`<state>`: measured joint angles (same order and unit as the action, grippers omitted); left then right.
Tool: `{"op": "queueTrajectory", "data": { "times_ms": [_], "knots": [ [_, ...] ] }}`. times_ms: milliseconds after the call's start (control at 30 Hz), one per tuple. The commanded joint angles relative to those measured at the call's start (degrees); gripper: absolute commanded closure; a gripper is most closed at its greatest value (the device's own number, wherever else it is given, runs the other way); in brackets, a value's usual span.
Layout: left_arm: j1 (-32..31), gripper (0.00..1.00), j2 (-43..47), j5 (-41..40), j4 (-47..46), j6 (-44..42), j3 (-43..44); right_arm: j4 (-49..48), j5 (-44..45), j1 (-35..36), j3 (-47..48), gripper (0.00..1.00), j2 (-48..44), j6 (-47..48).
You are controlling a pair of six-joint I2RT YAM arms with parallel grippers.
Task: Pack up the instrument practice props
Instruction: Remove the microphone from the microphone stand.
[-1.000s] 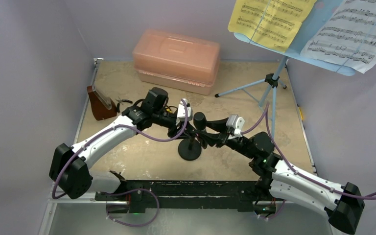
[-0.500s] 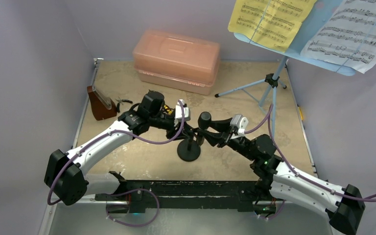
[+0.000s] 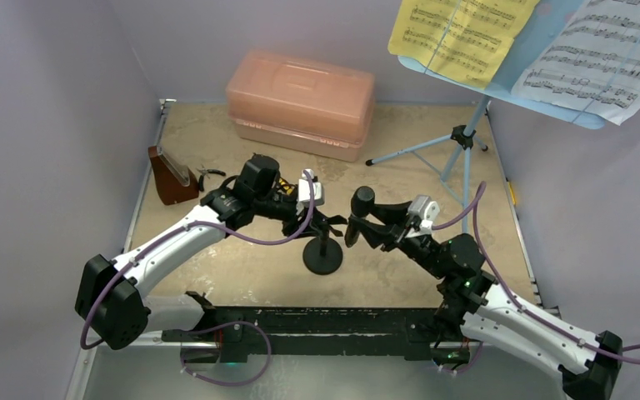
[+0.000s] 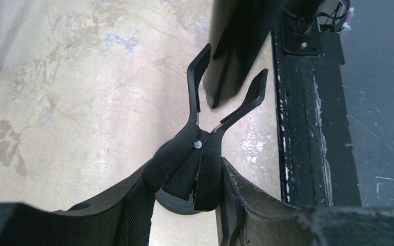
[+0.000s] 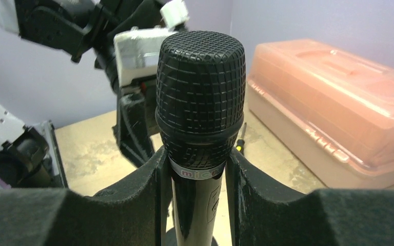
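The black microphone (image 5: 200, 97) is shut in my right gripper (image 5: 197, 205), whose pads press its handle just below the grille. From above, the microphone (image 3: 362, 200) hangs clear to the right of its short stand (image 3: 323, 257), which has a round base. My left gripper (image 3: 329, 223) is shut on the stand's forked clip (image 4: 197, 164); the clip's two prongs stand empty. The microphone's tail end (image 4: 231, 51) hovers beyond the prongs. The brown metronome (image 3: 171, 175) sits at the far left. The light-blue music stand (image 3: 465, 137) holds a yellow page (image 3: 458, 33) and a white page (image 3: 600, 58).
A translucent pink case (image 3: 300, 100), lid shut, stands at the back and shows again as the case (image 5: 338, 102) behind the microphone. Small hand tools (image 3: 210, 172) lie beside the metronome. The black base rail (image 4: 308, 128) runs along the near edge. The tripod legs (image 3: 408, 152) spread across the back right.
My right gripper has carried the microphone rightward, out of the clip and away from the stand. The left gripper stayed on the clip, its arm shifting slightly left.
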<state>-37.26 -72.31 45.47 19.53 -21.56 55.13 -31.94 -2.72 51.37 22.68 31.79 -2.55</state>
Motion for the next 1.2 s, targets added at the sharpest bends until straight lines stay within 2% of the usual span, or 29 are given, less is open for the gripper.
{"op": "queueTrajectory", "data": {
  "times_ms": [0,333,433,500,567,633,833,1000,1167],
  "knots": [
    [-0.3,1.0,0.2,-1.7,3.3,-1.2,-0.9,-3.0,5.0,-0.6,4.4,1.0,-2.2,1.4],
    [-0.3,0.99,0.8,-4.3,2.6,-0.8,-1.0,1.0,6.4,-0.6,8.0,1.0,-2.8,1.8],
    [-0.2,0.78,2.0,-5.1,1.4,0.0,-1.3,1.7,6.7,-0.6,9.4,1.0,-1.6,2.1],
    [-0.2,0.52,2.6,-5.6,0.6,0.8,-1.3,1.9,6.7,-0.6,10.3,1.0,-0.5,2.3],
    [-0.2,0.31,3.3,-6.2,-0.1,1.4,-1.3,1.8,6.7,-0.6,11.4,1.0,0.6,2.4],
    [-0.2,0.19,4.2,-6.3,-1.1,2.4,-1.2,1.8,6.8,-0.6,12.6,1.0,1.5,3.2],
    [-0.2,0.08,9.3,-10.1,-6.0,6.8,-2.7,2.4,9.0,-0.6,16.4,1.0,4.3,6.3],
    [-0.1,0.04,13.2,-15.0,-9.4,11.0,-2.4,-0.5,8.8,-0.6,18.8,1.0,7.2,6.4],
    [0.4,0.02,16.5,-16.1,-10.4,11.8,-2.7,-4.7,6.3,-0.6,21.4,1.0,13.7,4.9]
  ]
}}
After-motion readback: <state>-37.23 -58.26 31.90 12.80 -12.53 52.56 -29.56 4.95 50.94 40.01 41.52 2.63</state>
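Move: The left fingers still hold the stand by its neck, just under its open clip; the clip is some 2 cm above the hand point. The microphone, upright in the right fingers and already out at the clip's side, has its middle about 7 cm to the left hand's right, 2 cm back and 7 cm up. From the right hand the clip lies roughly 7 cm left, 2 cm ahead and 11 cm below, and the case some 38 cm ahead, 13 cm left and 24 cm below. Keeping its pinch below the microphone's head, the right hand lifts the microphone away from the stand by about 9 cm in all, first up and a little right, then on up while easing some 3 cm forward, with a slight clockwise turn. The left hand first steadies the stand almost in place, then spreads its fingers nearly fully to let go of the neck and draws off upward about 7 cm and slightly left and forward, turning some 20 degrees, mostly counter-clockwise. ##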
